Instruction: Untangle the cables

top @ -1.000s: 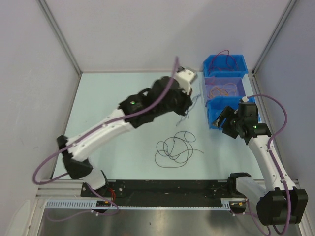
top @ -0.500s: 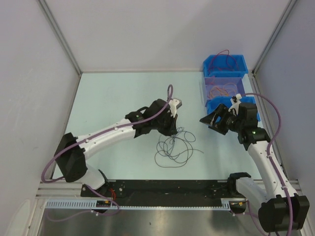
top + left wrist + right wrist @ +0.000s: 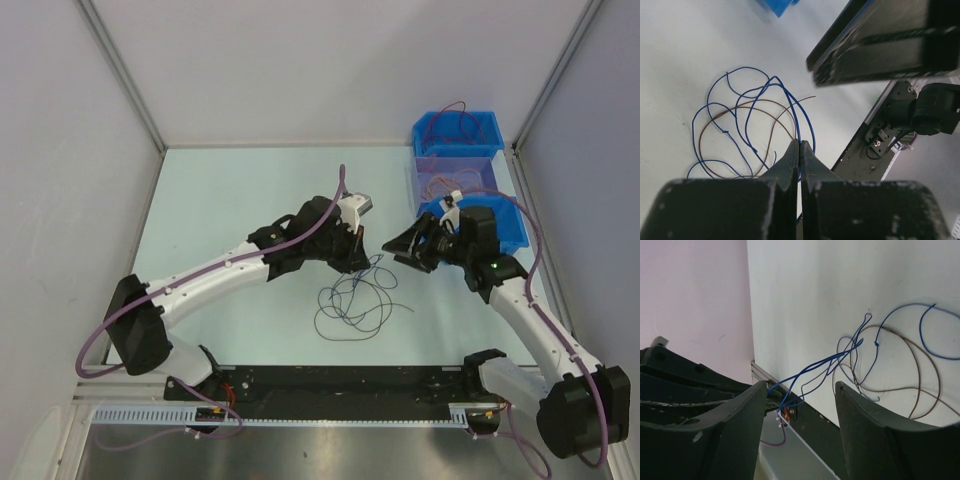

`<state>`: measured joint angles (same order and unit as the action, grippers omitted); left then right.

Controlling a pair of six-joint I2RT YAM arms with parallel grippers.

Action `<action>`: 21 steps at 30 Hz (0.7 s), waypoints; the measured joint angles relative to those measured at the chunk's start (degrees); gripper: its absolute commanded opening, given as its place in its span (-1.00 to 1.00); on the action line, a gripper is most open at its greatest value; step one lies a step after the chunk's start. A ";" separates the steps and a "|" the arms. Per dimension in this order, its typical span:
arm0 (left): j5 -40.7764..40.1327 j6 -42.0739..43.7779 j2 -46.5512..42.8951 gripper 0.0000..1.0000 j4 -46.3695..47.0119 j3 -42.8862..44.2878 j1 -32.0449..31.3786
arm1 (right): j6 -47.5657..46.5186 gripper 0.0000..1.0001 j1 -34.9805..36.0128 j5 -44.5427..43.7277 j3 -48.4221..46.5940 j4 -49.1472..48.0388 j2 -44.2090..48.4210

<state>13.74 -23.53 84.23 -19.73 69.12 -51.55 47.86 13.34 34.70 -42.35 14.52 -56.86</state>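
Observation:
A loose tangle of cables [image 3: 354, 300], blue and dark brown, lies on the table in front of the arms. My left gripper [image 3: 362, 257] is shut on a strand of the blue cable [image 3: 790, 107] at the tangle's far edge; the brown cable [image 3: 735, 107] lies looped under it. My right gripper [image 3: 398, 243] is open and empty, hovering just right of the left gripper. In the right wrist view its gripper [image 3: 800, 390] frames taut blue strands [image 3: 825, 362] that run toward the left gripper.
Three blue bins stand at the back right: the far one [image 3: 489, 130] holds a dark red cable [image 3: 455, 115], the middle one [image 3: 487, 178] an orange cable [image 3: 443, 184], the near one [image 3: 512, 232] is partly behind the right arm. A black rail [image 3: 330, 380] lines the near edge.
My left gripper came down over the tangle with the blue strand. My right gripper moved left from the near bin toward the left gripper.

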 measured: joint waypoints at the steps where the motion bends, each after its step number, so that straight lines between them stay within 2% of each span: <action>1: 0.13 -0.02 0.00 -0.99 0.11 0.00 0.00 | 0.20 0.14 0.98 -0.31 0.11 -0.04 -0.63; 2: 0.28 -0.02 0.00 -0.99 0.28 0.00 0.02 | 0.57 0.01 2.16 -0.87 0.24 -0.09 -1.18; 5: 0.55 -0.04 0.00 -0.99 0.70 0.00 0.09 | 1.40 -0.09 5.03 -2.05 0.48 -0.09 -1.90; 14: 1.14 -0.50 0.13 -0.99 1.29 0.00 0.44 | 2.75 -0.11 8.61 -4.17 0.68 -2.23 -3.63; 21: 1.55 -0.57 0.15 -1.00 1.64 0.00 0.61 | 3.13 -0.26 10.36 -5.57 0.90 -2.89 -5.73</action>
<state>15.29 -24.10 84.38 -18.09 69.12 -50.94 50.98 23.70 29.12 -41.45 11.64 -62.59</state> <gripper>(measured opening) 0.007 0.400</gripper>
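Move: The right hand goes for the raised blue cable strands just outside the left fingertips, about 5 cm to its left, 1 cm back and 3 cm lower. The closed left fingertips holding them are roughly 7 cm left and 2 cm back; the blue and brown pile on the table lies about 10 cm left, 9 cm back and 18 cm below. For the left hand, those strands are some 2 cm to its right, 1 cm ahead and just below. Leftwards by about 4 cm, sinking some 3 cm and easing slightly back, the right hand brings its partly open fingers up to the blue strands beside the left fingertips. Its fingers narrow from well open to less than half open as they come around the strands, without shutting on them. The left hand stays in place and keeps its closed grip on the cable. ##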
